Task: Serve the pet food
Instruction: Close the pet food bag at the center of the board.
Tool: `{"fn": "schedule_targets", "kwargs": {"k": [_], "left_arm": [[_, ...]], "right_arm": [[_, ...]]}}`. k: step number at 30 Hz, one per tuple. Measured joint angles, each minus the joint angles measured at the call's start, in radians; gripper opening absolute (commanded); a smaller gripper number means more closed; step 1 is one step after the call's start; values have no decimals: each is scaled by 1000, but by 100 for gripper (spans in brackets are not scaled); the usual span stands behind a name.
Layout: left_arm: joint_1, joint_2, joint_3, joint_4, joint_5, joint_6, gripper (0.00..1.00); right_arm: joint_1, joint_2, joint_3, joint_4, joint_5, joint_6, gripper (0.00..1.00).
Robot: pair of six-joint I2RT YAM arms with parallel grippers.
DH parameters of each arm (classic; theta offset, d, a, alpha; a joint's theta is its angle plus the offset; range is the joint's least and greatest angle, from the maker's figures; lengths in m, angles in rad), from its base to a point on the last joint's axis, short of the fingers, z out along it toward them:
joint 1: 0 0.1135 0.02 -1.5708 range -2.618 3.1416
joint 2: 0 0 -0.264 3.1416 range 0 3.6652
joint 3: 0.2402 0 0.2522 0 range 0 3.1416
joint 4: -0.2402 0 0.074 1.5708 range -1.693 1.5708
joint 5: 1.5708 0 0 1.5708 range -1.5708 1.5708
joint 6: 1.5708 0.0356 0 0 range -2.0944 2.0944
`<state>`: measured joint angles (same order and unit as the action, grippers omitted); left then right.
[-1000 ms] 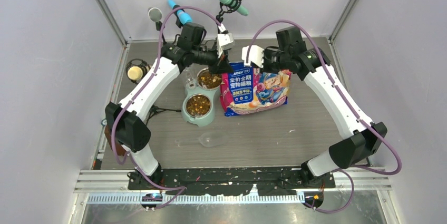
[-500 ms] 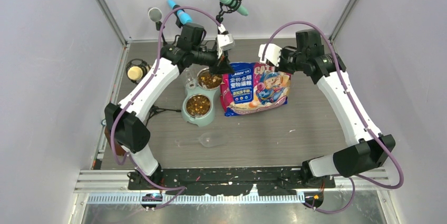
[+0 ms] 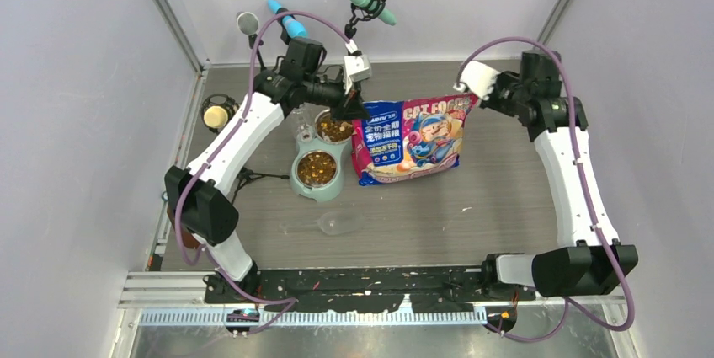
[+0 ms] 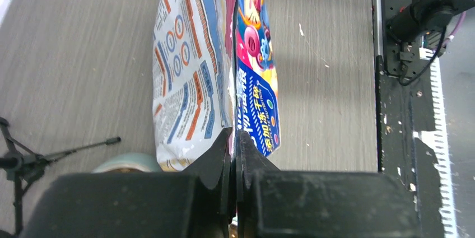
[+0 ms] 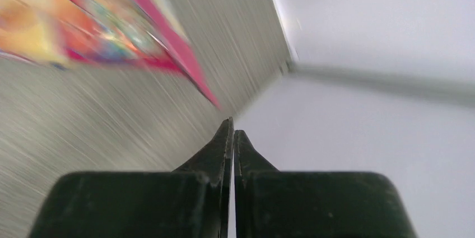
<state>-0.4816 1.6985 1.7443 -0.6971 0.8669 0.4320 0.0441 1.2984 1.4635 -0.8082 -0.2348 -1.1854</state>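
The glossy pink, white and blue bag [image 3: 410,139] stands on the table, its upper edge spread out flat. My left gripper [image 3: 349,110] is shut on the bag's top left corner; in the left wrist view the bag [image 4: 196,64] hangs down from the pinched left gripper [image 4: 234,133]. Brown pet food [image 3: 317,168] fills both bowls of the mint-green feeder [image 3: 297,181] left of the bag. My right gripper [image 3: 466,97] hovers by the bag's top right corner. In the right wrist view that gripper [image 5: 233,125] is shut on nothing, with the blurred bag [image 5: 84,25] off to its upper left.
A clear scoop [image 3: 337,223] lies on the table in front of the feeder. Microphones on stands [image 3: 370,0] crowd the back edge behind the left arm. A round yellow object [image 3: 217,115] sits at the far left. Grey walls close in on three sides.
My right arm has swung right and back, off the bag's top edge. The bag's top has spread out to the right. The left gripper keeps its hold in place.
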Motion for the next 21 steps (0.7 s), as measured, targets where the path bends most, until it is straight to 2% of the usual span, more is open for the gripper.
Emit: {"fn": "schedule_targets", "kwargs": {"k": [6,10,12,13,15,17,21], "left_arm": [[32,-14,-6,-53,-2,-1,1],[39,-17,-6,-58,6,-16,43],[42,-19,-6,-67,9,-27,50],[45,-21,-6,-71,8,-35,52],[50,-26,-6,-76,8,-47,54],[51,-29,-6,-79,8,-54,54],[51,-32,-6,-80,10,-57,56]], "right_arm": [[-137,-13,-33,72,233,-19,5],[-141,-14,-35,90,248,-10,6],[-141,-17,-35,100,230,13,22],[-140,-18,-35,105,214,31,41],[-140,-26,-35,108,172,68,61],[-138,-42,-34,111,120,102,69],[-117,-90,-29,111,-31,150,77]]}}
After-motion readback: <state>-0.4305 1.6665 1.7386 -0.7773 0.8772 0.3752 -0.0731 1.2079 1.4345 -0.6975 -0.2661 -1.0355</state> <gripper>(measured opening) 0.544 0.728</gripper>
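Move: The left fingers still pinch the top left corner of the pet food bag; its middle lies some 12 cm to this hand's right, about 3 cm back and 13 cm below. The double bowl stands roughly 12 cm left, 2 cm ahead and 25 cm below, the clear scoop about 10 cm left, 19 cm back and as low. From the right hand, already just past the bag's seal, the bag's middle is about 18 cm left, 8 cm back and 14 cm below. The right hand, shut and already off the top right corner, swings on to its right by about 10 cm past the end of the seal and turns some 20 degrees clockwise, then comes back left roughly 6 cm while its fingers spread wide and it rises and turns partly back. Meanwhile the left hand shifts about 2.5 cm left with the bag's left corner still pinched at first, then nearly stops and opens about halfway to let go of that corner. ##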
